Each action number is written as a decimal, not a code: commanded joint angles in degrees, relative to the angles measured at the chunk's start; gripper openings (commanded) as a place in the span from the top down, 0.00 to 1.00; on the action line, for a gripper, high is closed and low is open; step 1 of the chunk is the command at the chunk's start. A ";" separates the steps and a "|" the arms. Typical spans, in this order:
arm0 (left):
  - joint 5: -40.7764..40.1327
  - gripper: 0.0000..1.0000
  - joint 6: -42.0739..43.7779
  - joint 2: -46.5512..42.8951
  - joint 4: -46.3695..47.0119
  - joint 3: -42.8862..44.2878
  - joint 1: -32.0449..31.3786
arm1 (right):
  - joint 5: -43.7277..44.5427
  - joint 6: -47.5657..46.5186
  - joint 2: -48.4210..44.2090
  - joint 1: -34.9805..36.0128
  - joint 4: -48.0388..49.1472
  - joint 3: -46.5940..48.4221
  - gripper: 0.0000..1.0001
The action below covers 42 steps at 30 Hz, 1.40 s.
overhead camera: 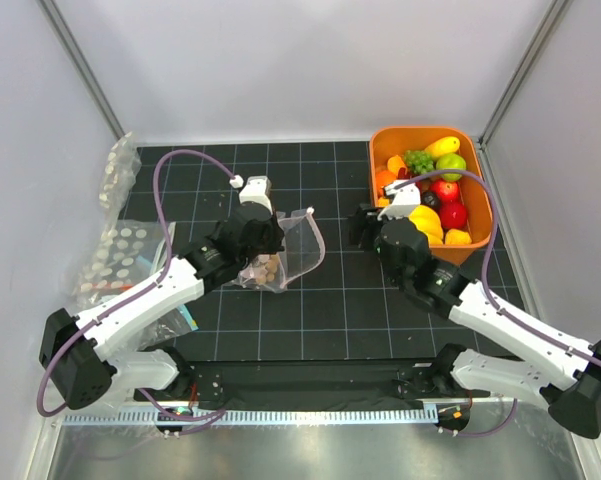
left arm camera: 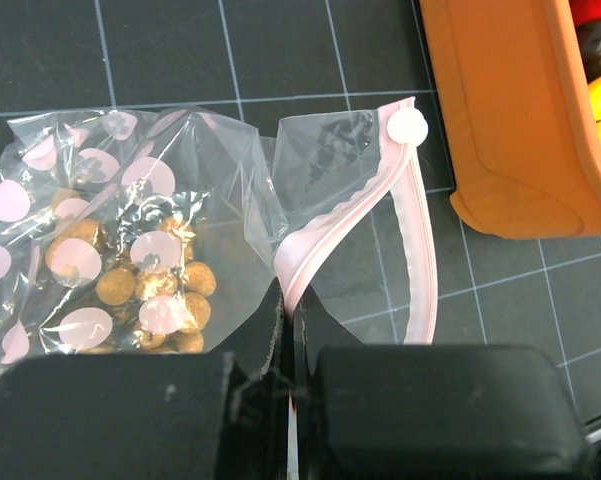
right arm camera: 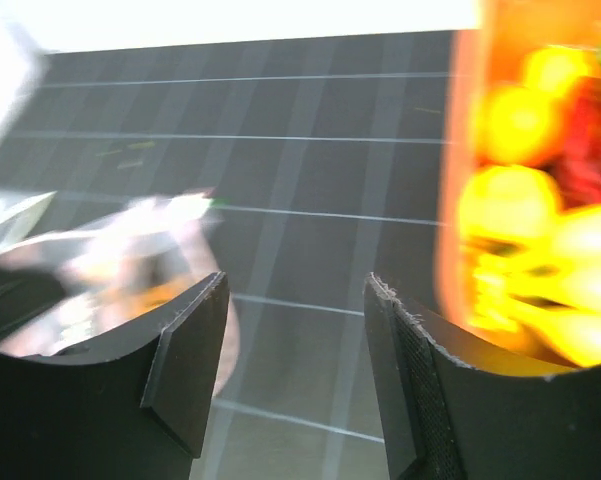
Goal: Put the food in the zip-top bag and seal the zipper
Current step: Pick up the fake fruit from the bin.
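The zip-top bag (overhead camera: 298,250) lies mid-table, clear with pale pink dots (left arm camera: 150,180), its mouth gaping. A brown nut-like cluster of food (left arm camera: 145,285) sits inside it. My left gripper (overhead camera: 275,238) is shut on the bag's pink zipper (left arm camera: 420,250) rim, with the strip pinched between its fingertips (left arm camera: 280,330). More food (overhead camera: 435,190), yellow, green, red and orange, fills the orange tub (overhead camera: 477,225) at the right. My right gripper (right arm camera: 295,330) hovers open and empty over the mat between bag and tub (right arm camera: 460,200); its view is motion-blurred.
Two other clear dotted bags lie at the left edge, one (overhead camera: 120,255) near the left arm and one (overhead camera: 118,170) farther back. White walls close in the black gridded mat (overhead camera: 330,300) on three sides.
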 commanded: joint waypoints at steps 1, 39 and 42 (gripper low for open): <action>-2.15 1.00 0.46 -1.61 1.91 -0.38 0.03 | 11.92 2.24 -0.74 -3.24 -7.56 2.94 0.38; -2.60 1.00 1.25 -2.76 3.58 -2.84 -0.14 | 9.82 8.76 46.44 -41.13 -11.64 41.00 0.00; -2.33 1.00 1.16 -3.02 3.49 -2.93 -0.05 | 10.70 8.84 49.78 -42.01 -11.90 42.93 0.00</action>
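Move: The green apple on top of the fruit in the bin lies about 24 cm ahead of the empty right hand, 27 cm to its right and some 12 cm lower. Of the apple's neighbours, the grapes sit 7 cm to its left and 1 cm farther out, the yellow mango 7 cm beyond it, and the red apple 6 cm nearer and 2 cm to its left. From the left hand the green apple is about 24 cm ahead and 43 cm to the right. The left fingers keep their pinch on the bag's zipper edge, drifting only a centimetre or two, while the empty right hand crosses to the bin. It swings right first, then reaches forward over the fruit and finally sinks towards the green apple: some 24 cm right, 22 forward and 8 down. On the way it turns about 50 degrees clockwise, tips down and opens its fingers fully. ##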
